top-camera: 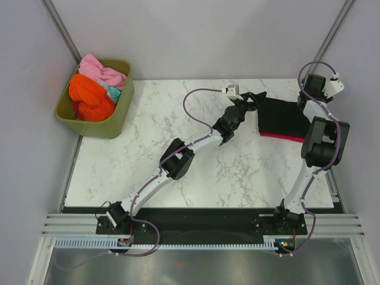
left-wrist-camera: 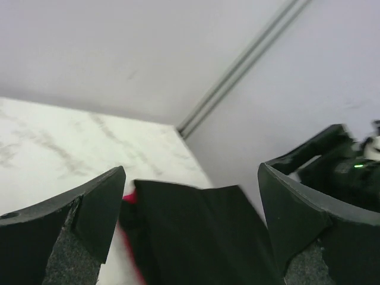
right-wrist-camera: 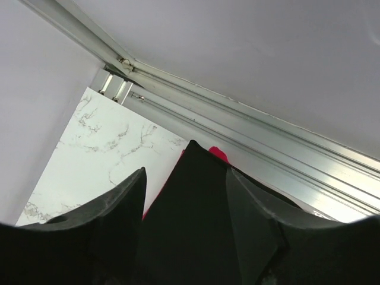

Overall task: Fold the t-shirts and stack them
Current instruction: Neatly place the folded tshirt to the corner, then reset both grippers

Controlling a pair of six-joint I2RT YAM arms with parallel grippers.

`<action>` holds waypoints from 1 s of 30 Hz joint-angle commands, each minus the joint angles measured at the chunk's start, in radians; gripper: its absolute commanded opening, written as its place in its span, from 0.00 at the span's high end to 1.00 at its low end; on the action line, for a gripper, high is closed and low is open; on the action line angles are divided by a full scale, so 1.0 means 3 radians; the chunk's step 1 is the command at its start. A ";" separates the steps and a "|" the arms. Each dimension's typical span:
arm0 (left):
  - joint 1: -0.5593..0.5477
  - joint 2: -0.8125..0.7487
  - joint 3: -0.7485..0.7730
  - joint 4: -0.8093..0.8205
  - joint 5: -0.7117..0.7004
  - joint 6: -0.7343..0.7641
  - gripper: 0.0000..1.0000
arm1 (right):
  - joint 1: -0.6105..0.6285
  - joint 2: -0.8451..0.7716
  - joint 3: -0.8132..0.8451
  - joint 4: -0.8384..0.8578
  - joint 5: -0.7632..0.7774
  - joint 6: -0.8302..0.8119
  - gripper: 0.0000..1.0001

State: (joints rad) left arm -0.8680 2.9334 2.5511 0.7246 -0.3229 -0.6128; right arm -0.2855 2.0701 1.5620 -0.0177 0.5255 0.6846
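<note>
A folded black t-shirt (top-camera: 279, 116) lies at the table's back right on top of a crimson red t-shirt (top-camera: 284, 138), whose edge peeks out along the near side. My left gripper (top-camera: 249, 102) hovers at the black shirt's left corner. In the left wrist view its fingers (left-wrist-camera: 92, 217) stand wide apart with the black shirt (left-wrist-camera: 196, 231) lying loose below them and a red sliver (left-wrist-camera: 129, 198) beside it. My right gripper (top-camera: 301, 105) is over the shirt's right edge. Its fingers (right-wrist-camera: 116, 211) are parted above the black cloth (right-wrist-camera: 190, 219), and the red shirt (right-wrist-camera: 218, 153) shows beyond.
An olive-green tub (top-camera: 117, 122) at the back left holds an orange shirt (top-camera: 89, 100), a pink shirt (top-camera: 102, 72) and a teal shirt (top-camera: 114, 93). Grey walls and a metal rail (right-wrist-camera: 249, 127) stand close behind the stack. The marble table (top-camera: 148, 154) stretches between tub and stack.
</note>
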 commanded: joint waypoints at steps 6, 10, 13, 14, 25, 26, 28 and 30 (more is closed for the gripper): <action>0.0066 -0.1059 -0.1318 0.0295 -0.0074 0.0008 0.00 | 0.0047 -0.0385 -0.0154 0.0075 0.0007 -0.0226 0.32; 0.0081 -0.1626 -0.2104 0.0060 -0.0084 0.0048 0.00 | 0.0205 -0.0717 -0.0348 -0.0114 -0.0003 -0.0267 0.30; 0.0158 -0.2158 -0.2814 -0.0048 -0.0110 -0.0088 0.00 | 0.0414 -0.0958 -0.0588 -0.0135 0.0002 -0.0349 0.18; 0.0229 -0.2296 -0.2995 -0.0068 -0.0090 -0.0170 0.00 | 0.0471 -0.1004 -0.0645 -0.0120 -0.0013 -0.0395 0.16; 0.0909 -0.3529 -0.4811 -0.0477 0.0774 -0.1117 0.00 | 0.1330 -0.1684 -0.1489 -0.0257 -0.0197 -0.0355 0.02; 0.0940 -0.3605 -0.4913 -0.0493 0.0800 -0.1127 0.00 | 0.1447 -0.1730 -0.1545 -0.0278 -0.0197 -0.0304 0.02; 0.1032 -0.3824 -0.5128 -0.0712 0.0821 -0.1097 0.00 | 0.1636 -0.1833 -0.1734 -0.0294 -0.0090 -0.0170 0.02; 0.1088 -0.3979 -0.5261 -0.0926 0.0816 -0.0995 0.00 | 0.2029 -0.1848 -0.1821 -0.0314 0.0078 -0.0170 0.02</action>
State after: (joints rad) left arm -0.5518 1.8587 1.0153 0.5266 -0.1192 -0.8944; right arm 0.2096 1.5620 1.0470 -0.1047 0.4980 0.5995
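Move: The folded black t-shirt, which both hands have just been placing, has its middle about 11 cm to the left hand's right, 9 cm back and 9 cm below. From the right hand it lies some 6 cm left, 8 cm back and 4 cm below. The red t-shirt lies directly under it, its middle about 1 cm nearer the base. The table's far right corner is roughly 10 cm straight ahead of the right hand. Both hands sweep left some 25–30 cm and back nearly 10, away from the black t-shirt, right fingers widening. ##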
